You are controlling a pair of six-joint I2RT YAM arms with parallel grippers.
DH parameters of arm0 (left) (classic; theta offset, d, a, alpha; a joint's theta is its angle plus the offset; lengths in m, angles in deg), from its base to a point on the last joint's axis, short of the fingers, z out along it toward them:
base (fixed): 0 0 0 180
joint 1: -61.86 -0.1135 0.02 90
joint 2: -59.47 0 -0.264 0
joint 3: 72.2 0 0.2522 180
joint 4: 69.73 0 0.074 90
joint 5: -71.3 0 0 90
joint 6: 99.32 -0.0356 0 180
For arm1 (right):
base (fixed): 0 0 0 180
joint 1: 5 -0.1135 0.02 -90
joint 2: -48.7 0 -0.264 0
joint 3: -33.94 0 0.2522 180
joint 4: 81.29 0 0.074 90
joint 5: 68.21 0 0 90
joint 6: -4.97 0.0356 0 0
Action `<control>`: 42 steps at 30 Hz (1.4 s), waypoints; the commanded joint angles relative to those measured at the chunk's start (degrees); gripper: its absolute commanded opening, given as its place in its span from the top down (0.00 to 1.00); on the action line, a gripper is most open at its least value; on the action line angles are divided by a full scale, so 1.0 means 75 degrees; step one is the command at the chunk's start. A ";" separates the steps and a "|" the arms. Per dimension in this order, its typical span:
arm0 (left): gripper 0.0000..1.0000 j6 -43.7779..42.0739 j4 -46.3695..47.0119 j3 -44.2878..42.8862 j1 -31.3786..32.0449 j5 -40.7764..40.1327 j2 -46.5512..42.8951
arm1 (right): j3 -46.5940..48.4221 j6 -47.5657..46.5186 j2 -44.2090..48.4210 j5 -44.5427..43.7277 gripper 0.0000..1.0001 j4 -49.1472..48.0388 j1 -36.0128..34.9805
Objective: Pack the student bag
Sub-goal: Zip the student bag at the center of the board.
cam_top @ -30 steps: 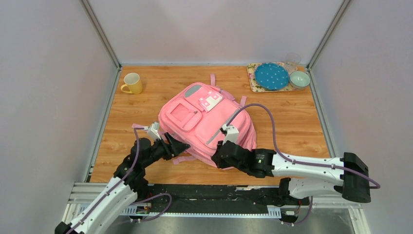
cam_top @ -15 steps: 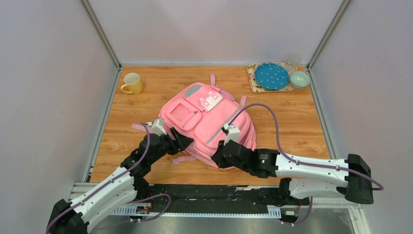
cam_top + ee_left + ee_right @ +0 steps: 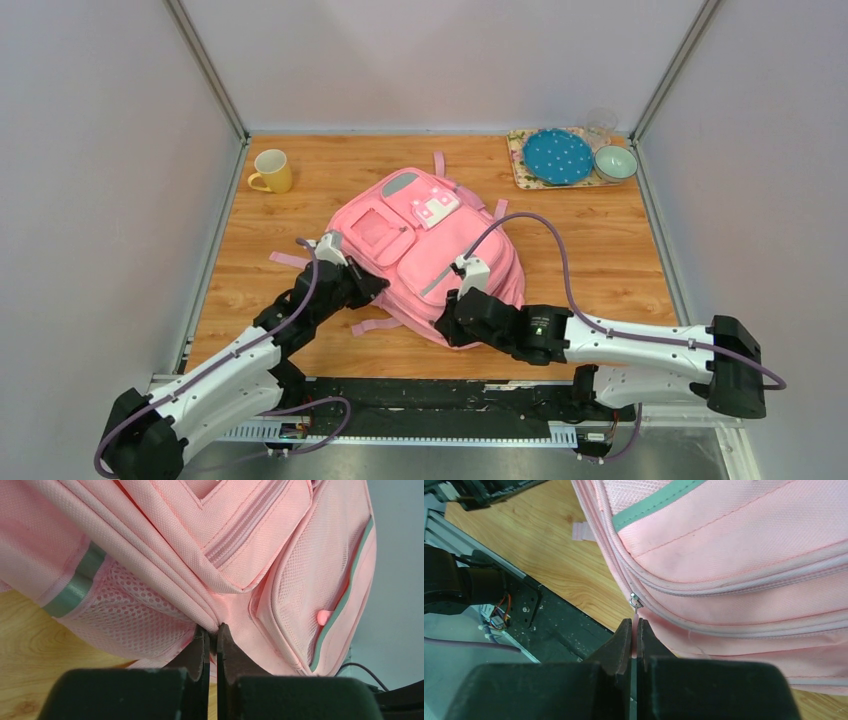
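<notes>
The pink student bag [image 3: 430, 245] lies flat in the middle of the wooden table, front pockets up. My left gripper [image 3: 378, 286] is at the bag's near-left side. In the left wrist view the left gripper [image 3: 212, 630] is shut, pinching a fold of the bag's fabric [image 3: 220, 607] beside the mesh side pocket [image 3: 135, 625]. My right gripper [image 3: 445, 322] is at the bag's near edge. In the right wrist view the right gripper [image 3: 636, 626] is shut on a small pink zipper pull [image 3: 636, 611] hanging from the slider of the bag [image 3: 744, 555].
A yellow mug [image 3: 270, 170] stands at the back left. At the back right a patterned tray [image 3: 520, 165] holds a blue dotted plate [image 3: 557, 156], with a pale bowl [image 3: 615, 162] and a glass [image 3: 600, 125] beside it. Loose pink straps [image 3: 285, 260] trail left of the bag.
My left arm has reached further forward to the bag's side and its jaws have gone from open to shut on the fabric. The right gripper has stayed shut on the zipper pull.
</notes>
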 commanded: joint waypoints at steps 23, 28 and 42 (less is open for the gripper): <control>0.56 -0.2922 -0.2410 -0.2182 -0.2926 0.2296 0.1082 | 0.0093 -0.0723 0.0130 -0.0320 1.00 0.0205 -0.0045; 0.24 -0.2301 -0.2433 -0.1654 -0.2926 0.2439 -0.0145 | 0.0351 -0.0677 -0.0104 -0.0413 1.00 0.0310 -0.0045; 0.21 0.0417 -0.2424 0.0816 -0.2367 0.2662 -0.3264 | -0.0106 -0.0325 0.0728 -0.0542 1.00 0.0216 -0.0045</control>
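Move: The left hand already pinches the bag's side edge. The bag's middle lies about 7 cm ahead, 8 to the right and a little below; the window pocket is some 12 cm ahead and 2 left. The zip pull is about 8 cm back and 12 right of this hand. The right hand already grips that pull, its slider about 1 cm ahead, left and below, and the bag's middle is roughly 15 cm ahead and 4 left. Still pinching the bag's side edge, the left hand drags it about 6 cm left and 3 forward, then opens wide and lets go, rises some 4 cm, draws back about 6 and sinks again, ending open beside the bag. The right hand keeps its grip on the zip pull, dips about 2 cm, shifts slightly right, bobs and ends about 1 cm higher than it began. ##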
